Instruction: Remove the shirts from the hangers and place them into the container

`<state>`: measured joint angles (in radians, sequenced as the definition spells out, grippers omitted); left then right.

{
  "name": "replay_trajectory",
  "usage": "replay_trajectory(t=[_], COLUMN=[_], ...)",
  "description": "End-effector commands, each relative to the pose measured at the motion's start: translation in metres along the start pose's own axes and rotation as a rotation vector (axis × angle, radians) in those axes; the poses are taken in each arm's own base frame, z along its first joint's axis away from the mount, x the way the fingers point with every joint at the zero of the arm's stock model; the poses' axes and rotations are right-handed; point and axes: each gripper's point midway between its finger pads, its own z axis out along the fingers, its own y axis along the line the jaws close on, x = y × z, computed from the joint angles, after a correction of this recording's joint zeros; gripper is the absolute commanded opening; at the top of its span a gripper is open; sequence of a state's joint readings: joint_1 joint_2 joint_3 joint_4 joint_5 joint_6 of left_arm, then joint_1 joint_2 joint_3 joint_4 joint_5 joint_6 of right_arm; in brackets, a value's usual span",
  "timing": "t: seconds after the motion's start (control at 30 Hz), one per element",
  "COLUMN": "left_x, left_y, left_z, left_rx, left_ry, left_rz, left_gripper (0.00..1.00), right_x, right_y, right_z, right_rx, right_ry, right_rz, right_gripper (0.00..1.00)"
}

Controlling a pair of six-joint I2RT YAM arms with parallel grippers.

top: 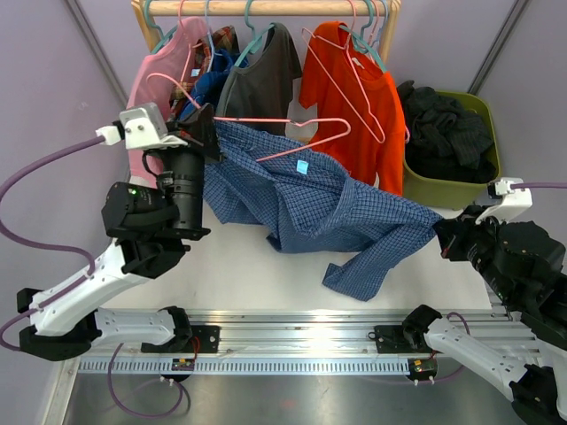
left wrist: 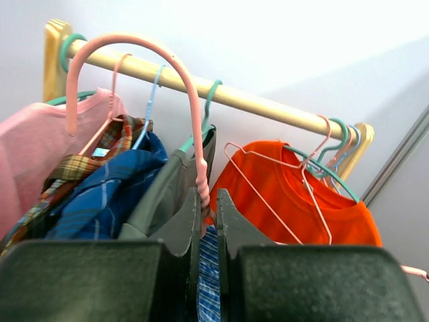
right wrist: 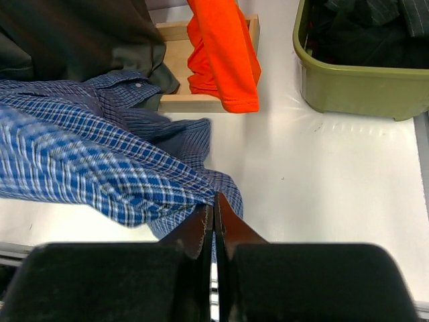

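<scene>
The blue small-checked shirt (top: pixel 310 199) hangs stretched over the table between my two grippers. A pink wire hanger (top: pixel 297 133) is still partly inside it. My left gripper (top: pixel 205 133) is shut on that hanger's twisted neck (left wrist: pixel 200 178), with blue checked cloth (left wrist: pixel 206 268) between the fingers below it. My right gripper (top: pixel 440 235) is shut on an edge of the same shirt (right wrist: pixel 100 168), its fingers (right wrist: pixel 216 201) pinched tight on the cloth. The olive-green container (top: pixel 443 188) stands at the back right with a black shirt (top: pixel 443 124) in it.
A wooden rail (top: pixel 266 7) at the back carries a pink shirt (top: pixel 164 75), plaid shirts (left wrist: pixel 100 194), a grey shirt (top: pixel 266 80) and an orange shirt (top: pixel 350 97), plus bare pink and teal hangers (top: pixel 368 40). The rack's wooden foot (right wrist: pixel 181 67) lies on the table.
</scene>
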<state>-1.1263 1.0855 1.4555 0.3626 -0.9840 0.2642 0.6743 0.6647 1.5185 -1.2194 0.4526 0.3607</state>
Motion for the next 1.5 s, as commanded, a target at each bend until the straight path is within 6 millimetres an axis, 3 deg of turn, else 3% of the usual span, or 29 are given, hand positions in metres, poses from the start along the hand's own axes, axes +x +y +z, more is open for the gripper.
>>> replay_trajectory(t=[0.0,0.07,0.13,0.17,0.2,0.23,0.33,0.43,0.53,0.63,0.67,0.7,0.73,0.8,0.83,0.9,0.93,1.0,1.03,1.07,1.27,1.43,1.47], left_x=[-0.044,-0.032,-0.02,-0.003,0.005,0.017,0.053,0.075,0.079,0.056,0.063,0.06,0.066,0.079,0.101,0.119,0.134,0.144,0.164,0.17,0.217,0.223,0.218], left_y=[0.04,0.028,-0.003,-0.014,-0.027,-0.05,-0.093,-0.12,-0.138,-0.141,-0.14,-0.14,-0.14,-0.142,-0.143,-0.148,-0.146,-0.143,-0.138,-0.134,-0.114,-0.109,-0.112], left_z=[-0.006,-0.006,-0.007,-0.011,-0.014,-0.021,-0.047,-0.068,-0.091,-0.109,-0.114,-0.119,-0.122,-0.125,-0.129,-0.129,-0.132,-0.125,-0.124,-0.12,-0.101,-0.089,-0.086], left_rx=[-0.127,-0.07,0.063,0.11,0.15,0.258,0.442,0.571,0.71,0.829,0.841,0.866,0.871,0.873,0.863,0.874,0.861,0.838,0.809,0.792,0.787,0.817,0.821], left_ry=[-0.077,-0.031,0.022,0.089,0.128,0.184,0.32,0.389,0.413,0.375,0.389,0.393,0.411,0.453,0.519,0.558,0.599,0.592,0.634,0.643,0.777,0.795,0.786], left_rz=[-0.181,-0.163,-0.253,-0.224,-0.306,-0.322,-0.411,-0.486,-0.593,-0.702,-0.705,-0.713,-0.698,-0.648,-0.584,-0.495,-0.441,-0.363,-0.3,-0.272,-0.225,-0.21,-0.211], left_gripper=[0.0,0.0,0.0,0.0,0.0,0.0,0.0,0.0,0.0,0.0,0.0,0.0,0.0,0.0,0.0,0.0,0.0,0.0,0.0,0.0,0.0,0.0,0.0], right_x=[0.007,0.008,0.011,0.013,0.014,0.012,0.014,0.016,0.019,0.019,0.015,0.012,0.008,-0.005,-0.008,-0.02,-0.022,-0.026,-0.027,-0.028,-0.027,-0.011,0.002], right_y=[-0.03,-0.023,-0.016,-0.008,-0.005,0.0,0.014,0.025,0.034,0.038,0.038,0.038,0.038,0.039,0.042,0.053,0.056,0.068,0.072,0.077,0.091,0.117,0.125], right_z=[-0.001,0.002,0.005,0.006,0.007,0.009,0.015,0.021,0.029,0.036,0.036,0.037,0.035,0.029,0.026,0.015,0.012,0.004,0.001,-0.003,-0.013,-0.007,-0.004], right_rx=[0.152,0.115,0.081,0.04,0.021,-0.002,-0.062,-0.108,-0.133,-0.131,-0.127,-0.121,-0.118,-0.128,-0.144,-0.216,-0.239,-0.313,-0.334,-0.369,-0.462,-0.586,-0.625], right_ry=[0.008,0.016,0.027,0.037,0.039,0.034,0.045,0.064,0.089,0.098,0.087,0.082,0.073,0.039,0.035,0.013,0.014,0.014,0.013,0.018,0.021,0.085,0.136], right_rz=[-0.044,-0.049,-0.055,-0.054,-0.063,-0.059,-0.074,-0.096,-0.118,-0.126,-0.123,-0.124,-0.121,-0.121,-0.124,-0.13,-0.134,-0.14,-0.14,-0.141,-0.14,-0.104,-0.087], right_gripper=[0.0,0.0,0.0,0.0,0.0,0.0,0.0,0.0,0.0,0.0,0.0,0.32,0.56,0.76,0.86,0.99,0.99,1.0,0.99,0.99,0.99,1.0,1.0])
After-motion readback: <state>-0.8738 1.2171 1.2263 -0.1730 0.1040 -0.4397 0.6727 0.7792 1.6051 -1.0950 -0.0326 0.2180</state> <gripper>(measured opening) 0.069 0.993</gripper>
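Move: The left hand holds the pink hanger by its hook, with the blue checked shirt's middle about 16 cm to its right, 5 cm back and 20 cm below. The right hand pinches the shirt's far end, its middle some 26 cm to the left, 5 cm ahead and slightly lower. From the left hand, the orange shirt hangs about 16 cm ahead, 26 cm right and 25 cm lower; the grey shirt 17 cm ahead, 7 cm right and 18 cm lower. Still gripping the hook, the left hand sweeps the pink hanger right and down, about 18 cm across and 22 cm lower, dipping back towards its base and then forward again as it turns clockwise by over 50 degrees and finally tips its fingers down. The right hand sinks slightly and eases left with the pinched cloth, opens wide partway through to let go of the blue checked shirt, then lifts and carries on left over the shirt with the fingers open, turning counter-clockwise. ##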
